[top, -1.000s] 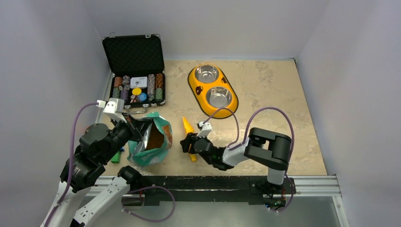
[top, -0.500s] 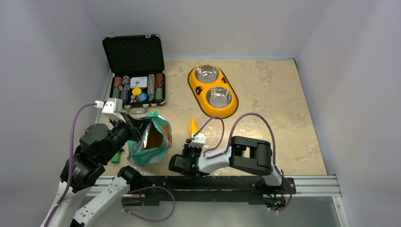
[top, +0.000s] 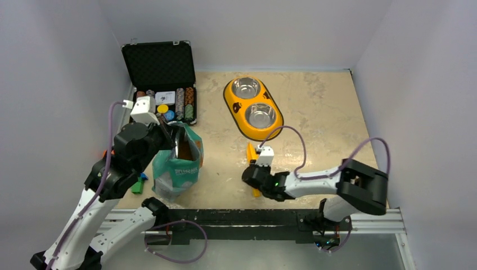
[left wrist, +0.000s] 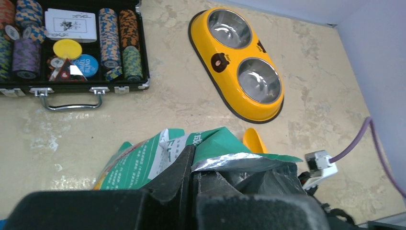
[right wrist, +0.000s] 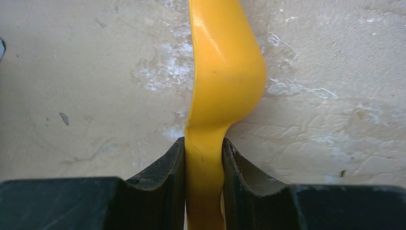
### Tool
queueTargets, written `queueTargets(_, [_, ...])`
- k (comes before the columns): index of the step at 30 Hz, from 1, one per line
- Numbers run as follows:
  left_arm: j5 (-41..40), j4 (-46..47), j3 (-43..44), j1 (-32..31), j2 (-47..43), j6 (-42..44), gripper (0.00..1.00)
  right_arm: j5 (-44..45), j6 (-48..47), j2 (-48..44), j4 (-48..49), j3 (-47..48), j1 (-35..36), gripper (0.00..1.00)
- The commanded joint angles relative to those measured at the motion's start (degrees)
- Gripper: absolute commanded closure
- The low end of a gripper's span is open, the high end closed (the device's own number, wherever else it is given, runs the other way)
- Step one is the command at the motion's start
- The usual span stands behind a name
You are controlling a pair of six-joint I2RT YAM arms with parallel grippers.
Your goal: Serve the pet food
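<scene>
The teal-green pouch (top: 179, 169) stands on the table left of centre, its mouth open upward. The pet food (top: 183, 150) shows as a dark brown patch inside the mouth. My left gripper (top: 167, 135) is shut on the pouch's foil-lined rim; in the left wrist view the rim (left wrist: 230, 162) sits pinched between the left gripper's (left wrist: 194, 168) black fingers. My right gripper (right wrist: 203, 143) is shut on the handle of a yellow scoop (right wrist: 225, 72), just above the table. From above, the scoop (top: 251, 150) points toward the yellow double bowl (top: 241, 115), with the right gripper (top: 254, 171) behind it.
The double bowl (left wrist: 197, 36) holds two steel bowls with nothing in them. An open black case of poker chips (top: 160, 67) stands at the back left. A small green block (top: 137, 185) lies left of the pouch. Walls close off the back, left and right.
The right gripper closed on the scoop's handle and carried it right, toward the table's middle. The left arm raised the pouch more upright and shifted it slightly toward the back.
</scene>
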Motion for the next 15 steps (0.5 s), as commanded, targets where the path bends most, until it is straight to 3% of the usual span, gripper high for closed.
queueTargets(1, [-5.7, 4.7, 3.4, 0.2, 7.0, 3.4, 1.0, -28.7, -16.7, -11.6, -4.2, -4.9, -8.3, 1.0])
queueTargets(9, [-5.4, 8.4, 6.9, 0.2, 13.7, 4.7, 1.0, -44.2, -30.0, -29.4, -13.4, -1.7, -22.9, 1.0])
queueTargets(12, [-2.1, 7.1, 8.0, 0.1, 15.4, 5.7, 1.0, -45.9, -31.0, -33.2, -21.8, 5.2, -23.4, 1.0])
queueTargets(15, [6.7, 4.3, 10.7, 0.2, 18.1, 7.7, 1.0, -50.0, -29.9, -34.9, -35.1, 17.3, -23.4, 1.0])
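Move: The right hand already grips the yellow scoop just above the table; the bag mouth it has to reach lies about 24 cm to its left, level with it and roughly 23 cm higher. The near bowl is some 18 cm ahead and 3 cm right, the far bowl 29 cm ahead and 3 cm left. For the left hand, pinching the rim, the bag mouth is about 2 cm back, 3 cm right and 5 cm below, the chip case 21 cm ahead and 5 cm left, far below. Keeping its grip on the scoop's neck, the right hand lifts it about 10 cm, drifting some 5 cm to the right as the wrist swings counter-clockwise by a little over 20 degrees and tips down slightly, turning the scoop's head towards the bag side. The left hand, still pinching the rim, draws it about 5 cm forward and slightly right, easing off at the end. ##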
